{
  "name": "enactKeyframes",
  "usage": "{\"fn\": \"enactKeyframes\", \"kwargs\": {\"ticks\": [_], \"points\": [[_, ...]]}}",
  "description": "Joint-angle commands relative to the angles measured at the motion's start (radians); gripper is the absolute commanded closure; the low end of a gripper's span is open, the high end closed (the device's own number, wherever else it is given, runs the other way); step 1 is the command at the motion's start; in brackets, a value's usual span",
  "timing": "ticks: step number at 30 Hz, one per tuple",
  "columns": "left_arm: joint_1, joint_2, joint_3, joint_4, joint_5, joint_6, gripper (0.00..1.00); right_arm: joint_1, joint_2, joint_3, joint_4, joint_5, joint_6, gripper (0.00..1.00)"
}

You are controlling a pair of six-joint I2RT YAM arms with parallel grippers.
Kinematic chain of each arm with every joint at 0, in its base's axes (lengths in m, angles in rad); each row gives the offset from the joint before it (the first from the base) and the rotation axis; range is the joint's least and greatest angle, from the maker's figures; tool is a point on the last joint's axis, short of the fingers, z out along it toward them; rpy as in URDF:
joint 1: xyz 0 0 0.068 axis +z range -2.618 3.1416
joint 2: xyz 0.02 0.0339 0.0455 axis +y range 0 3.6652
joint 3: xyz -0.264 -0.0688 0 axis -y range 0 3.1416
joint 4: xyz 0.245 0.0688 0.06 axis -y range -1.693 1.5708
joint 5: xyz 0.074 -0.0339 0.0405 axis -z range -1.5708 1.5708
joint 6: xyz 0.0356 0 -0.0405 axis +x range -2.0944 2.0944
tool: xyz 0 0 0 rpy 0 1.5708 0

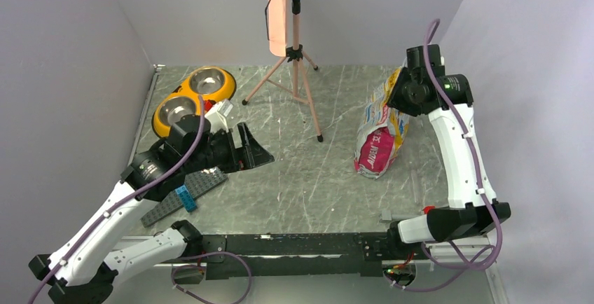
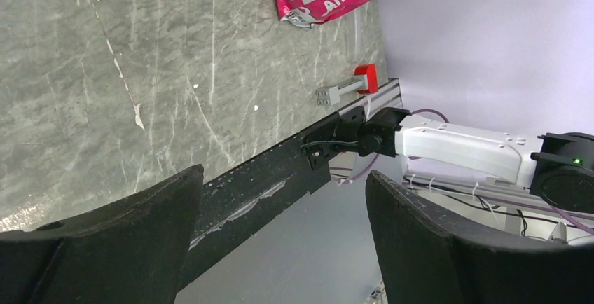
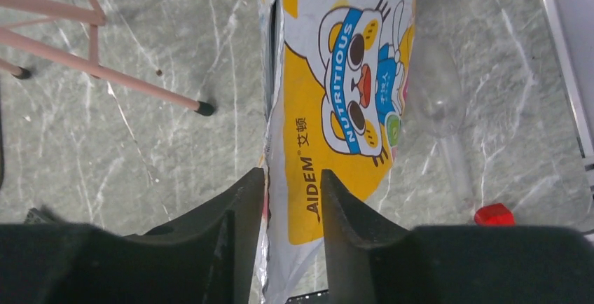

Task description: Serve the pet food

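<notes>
Pet food shows in every view. The white, yellow and pink cartoon-printed bag (image 1: 382,132) stands at the right of the table. My right gripper (image 1: 401,94) is over its top. In the right wrist view the gripper (image 3: 293,172) has its jaws close together, with the bag's (image 3: 336,108) upper edge filling the gap between them. The yellow double dish (image 1: 195,97) with two steel bowls sits at the far left. My left gripper (image 1: 256,151) hovers open and empty near it, and in the left wrist view (image 2: 285,174) nothing is between its jaws.
A clear plastic scoop (image 3: 438,87) lies on the table right of the bag. A pink tripod (image 1: 298,73) stands at the back centre. A grey studded plate (image 1: 203,183) with a blue brick (image 1: 185,197) lies under my left arm. A red block (image 3: 494,214) sits by the front rail.
</notes>
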Motion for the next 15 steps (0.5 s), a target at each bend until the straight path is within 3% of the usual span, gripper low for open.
{"fn": "enactKeyframes", "kwargs": {"ticks": [1, 6, 9, 13, 15], "points": [[-0.005, 0.011, 0.076, -0.033, -0.019, 0.045, 0.11, 0.035, -0.03, -0.059, 0.005, 0.022, 0.015, 0.64], [-0.004, -0.008, 0.073, -0.036, -0.039, 0.045, 0.11, 0.073, -0.047, -0.111, 0.026, 0.049, -0.013, 0.74], [-0.005, -0.028, 0.052, -0.02, -0.038, 0.029, 0.11, 0.116, -0.048, -0.112, 0.037, 0.049, -0.022, 0.86], [-0.004, -0.041, 0.047, -0.015, -0.045, 0.024, 0.11, 0.166, -0.044, -0.083, 0.028, 0.04, -0.039, 0.86], [-0.004, -0.042, 0.048, -0.016, -0.051, 0.027, 0.11, 0.172, -0.053, -0.078, 0.042, 0.025, -0.051, 0.93]]}}
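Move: Just beneath the right hand stands the pet food bag, its top edge already between the open fingers; its middle is about 14 cm lower and some 3 cm ahead. The clear scoop lies on the table about 9 cm to the right and 5 cm back, and the tripod's near foot some 22 cm left and 4 cm ahead. From the left hand, the bag's middle is about 32 cm right, 18 cm ahead and 14 cm lower. Sinking about 3.5 cm over the bag while edging back, the right hand closes its half-open fingers from both sides onto the near end of the bag's top edge and pinches it. Sideways it goes about 3 cm left, the last part level, turning a few degrees counter-clockwise. The left hand rises a little, still wide open. ##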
